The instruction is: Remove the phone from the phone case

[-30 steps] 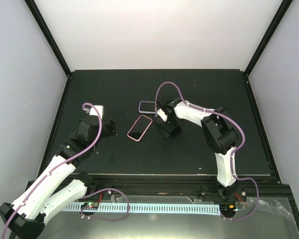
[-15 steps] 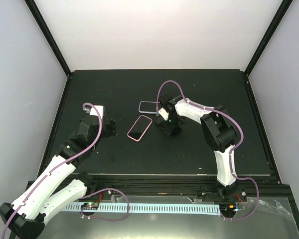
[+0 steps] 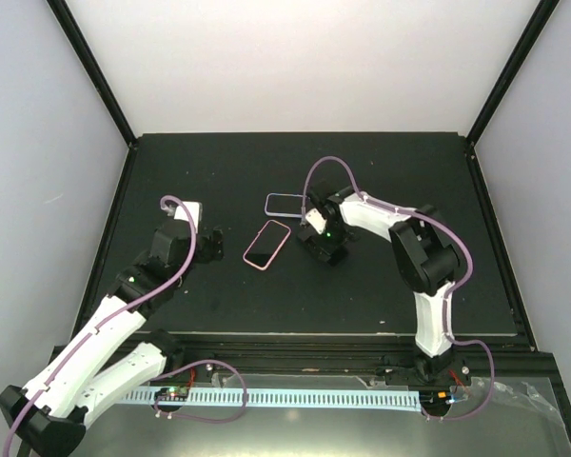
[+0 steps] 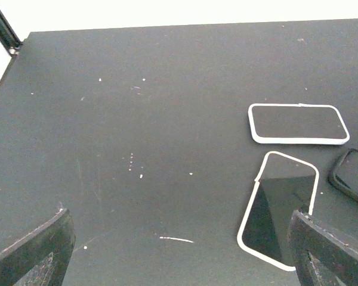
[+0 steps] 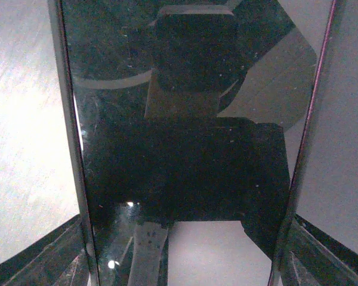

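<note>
A bare dark phone (image 5: 185, 137) lies on the black table, its glossy screen filling the right wrist view. My right gripper (image 3: 322, 240) stands straight over it, and its fingertips (image 5: 68, 250) press against both long edges. In the left wrist view only one end of this phone (image 4: 353, 177) shows. An empty pale-rimmed phone case (image 3: 284, 204) lies just behind it. A second phone in a pink case (image 3: 266, 245) lies to the left. My left gripper (image 3: 207, 246) hovers wide open left of that cased phone (image 4: 280, 208), holding nothing.
The black table (image 3: 219, 171) ends in raised dark rails at the sides and white walls behind. A cable strip (image 3: 295, 398) runs along the near edge by the arm bases.
The right gripper's jaws have narrowed in on the bare phone, and its wrist has shifted slightly to the right. The left arm has shifted slightly to the right; the cased phone and the empty case have not moved.
</note>
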Robot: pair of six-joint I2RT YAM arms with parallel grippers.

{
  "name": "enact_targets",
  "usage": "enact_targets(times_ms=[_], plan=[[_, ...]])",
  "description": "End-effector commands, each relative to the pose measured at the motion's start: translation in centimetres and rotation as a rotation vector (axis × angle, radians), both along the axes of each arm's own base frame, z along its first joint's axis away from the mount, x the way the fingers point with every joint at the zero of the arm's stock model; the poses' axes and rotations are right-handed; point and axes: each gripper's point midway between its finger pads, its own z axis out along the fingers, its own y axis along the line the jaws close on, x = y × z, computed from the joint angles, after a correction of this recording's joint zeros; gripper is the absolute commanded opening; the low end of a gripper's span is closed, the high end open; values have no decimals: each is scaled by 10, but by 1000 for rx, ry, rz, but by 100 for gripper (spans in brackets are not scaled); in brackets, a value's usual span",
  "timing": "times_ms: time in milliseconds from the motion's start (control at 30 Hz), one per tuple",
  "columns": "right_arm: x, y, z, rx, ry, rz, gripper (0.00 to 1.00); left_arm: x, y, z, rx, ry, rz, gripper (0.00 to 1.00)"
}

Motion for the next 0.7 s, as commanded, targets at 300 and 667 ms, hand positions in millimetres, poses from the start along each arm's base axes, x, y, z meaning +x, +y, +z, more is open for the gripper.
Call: enact_targets(times_ms=[300,667], plan=[[-60,17,130,441,-188,146,36,-16,-106,22,-388,63,-477,85],[-102,12,182,712,-403,218,36,-33,-184,49,-681,86,-643,68]])
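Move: The black phone in its case is already gripped across its width by the right fingers, down at table level. The pink-cased phone lies about 16 cm to the right hand's left and 1 cm ahead, the white-cased one 10 cm left and 12 cm ahead. For the wide-open left hand, the held black phone is roughly 28 cm right, 6 cm ahead and 21 cm below; the pink-cased phone is 13 cm right and 7 cm ahead. Keeping its grip on the cased black phone, the right hand first draws it back, then swings it up, about 16 cm up and 10 cm back in all, rolling some 35 degrees so its fingers swing from straight down towards the left arm. The left hand sweeps about 15 cm right towards it, turning clockwise and rolling its left side down, its empty fingers partly closing. ##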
